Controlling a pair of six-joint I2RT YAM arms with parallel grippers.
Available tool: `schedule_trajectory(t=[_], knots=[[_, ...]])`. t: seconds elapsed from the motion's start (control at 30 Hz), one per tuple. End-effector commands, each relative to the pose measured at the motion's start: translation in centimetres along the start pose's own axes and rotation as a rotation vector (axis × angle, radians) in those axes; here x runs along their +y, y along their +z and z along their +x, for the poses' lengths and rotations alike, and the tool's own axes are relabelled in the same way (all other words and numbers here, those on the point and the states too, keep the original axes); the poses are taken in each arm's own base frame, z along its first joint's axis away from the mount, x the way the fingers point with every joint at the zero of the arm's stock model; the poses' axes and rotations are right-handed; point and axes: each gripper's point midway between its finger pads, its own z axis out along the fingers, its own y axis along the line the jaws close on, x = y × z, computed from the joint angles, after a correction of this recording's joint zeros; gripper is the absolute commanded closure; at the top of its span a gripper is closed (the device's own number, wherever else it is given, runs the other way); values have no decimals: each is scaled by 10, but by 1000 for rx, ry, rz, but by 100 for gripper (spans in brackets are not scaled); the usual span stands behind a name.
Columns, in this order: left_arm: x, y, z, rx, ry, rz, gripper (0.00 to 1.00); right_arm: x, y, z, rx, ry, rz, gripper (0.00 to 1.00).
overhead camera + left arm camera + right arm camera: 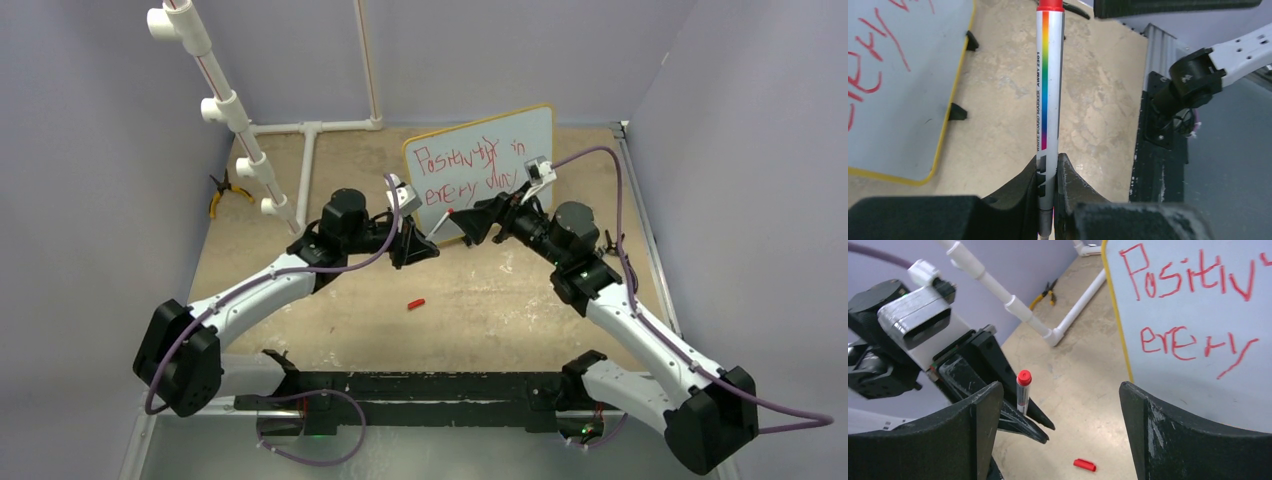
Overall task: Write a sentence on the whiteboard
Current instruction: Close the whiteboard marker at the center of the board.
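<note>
The whiteboard [520, 135] stands tilted at the back middle of the table, and it also fills the upper right of the right wrist view [1198, 370]. The sentence [468, 163] runs across it in two lines of scrawly red marker. My left gripper [1049, 170] is shut on a white whiteboard marker [1049, 90] with a rainbow stripe and a red end. It holds the marker just in front of the board's lower left corner [415, 245]. My right gripper [1059, 390] stands open and empty close beside that marker [1022, 390], facing the left gripper.
A loose red marker cap [416, 302] lies on the tan tabletop in front of the grippers. A white PVC pipe frame [235, 110] rises at the back left, with yellow-handled pliers [225, 192] beside it. Purple walls enclose the table. A black rail [420, 385] spans the near edge.
</note>
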Motion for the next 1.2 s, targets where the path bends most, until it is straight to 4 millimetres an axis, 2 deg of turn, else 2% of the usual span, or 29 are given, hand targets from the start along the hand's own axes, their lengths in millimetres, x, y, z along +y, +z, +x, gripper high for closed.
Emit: schedule_trajectory(t=[0.0, 0.07, 0.17, 0.3, 0.43, 0.53, 0.63, 0.67, 0.8, 0.9, 1.03, 1.1, 1.17], knots=[[-26, 3, -17, -63, -57, 177, 100, 38, -1, -17, -107, 24, -212, 15], [-31, 4, -18, -66, -86, 214, 100, 52, -2, -11, -87, 20, -308, 28], [-32, 6, -16, -56, -102, 229, 100, 67, 2, -5, -61, 16, -374, 31], [-31, 5, -16, -57, -95, 221, 100, 61, 10, 6, -17, 32, -356, 38], [-24, 6, -15, -52, -100, 174, 100, 61, 10, 12, 0, 40, -369, 54], [-23, 6, -14, -51, -105, 169, 100, 58, 11, 16, 5, 45, -363, 73], [-20, 6, -14, -49, -102, 149, 100, 57, 10, 16, -10, 51, -360, 96], [-15, 6, -13, -49, -95, 120, 96, 56, 10, 15, -19, 53, -354, 100], [2, -3, -14, -66, -54, -26, 69, 40, 10, 9, -63, 59, -255, 100], [18, -10, -5, -49, -73, -170, 60, 21, 12, 12, -64, 55, -149, 100], [34, -16, 32, 61, -137, -328, 59, 2, 12, 18, -34, 57, -38, 100], [30, -16, 56, 147, -108, -364, 59, -2, 9, 18, -36, 47, -16, 100], [25, -15, 89, 267, -46, -406, 59, -5, 4, 16, -57, 39, 8, 100]])
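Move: The open marker, held near its nib by the left fingers, points its red end up towards the open right hand. From the right hand its middle is about 6 cm left, 3 back and 4 below; from the left hand, about 1 ahead, 2 right and 4 above. The loose red cap lies some 8 cm back, 9 left and 29 below the right hand; the whiteboard's middle is roughly 15 ahead, 4 right and 18 below it. The marker changes hands: the right hand slides about 5 cm left and 3 back, turning some 15 degrees counter-clockwise, and pinches it near the red end, while the left brings it 2 cm back and right, then holds still. The left fingers open and let go, that hand drawing down, left and forward; the right takes the marker about 3 cm back right, also forward and slightly down. ##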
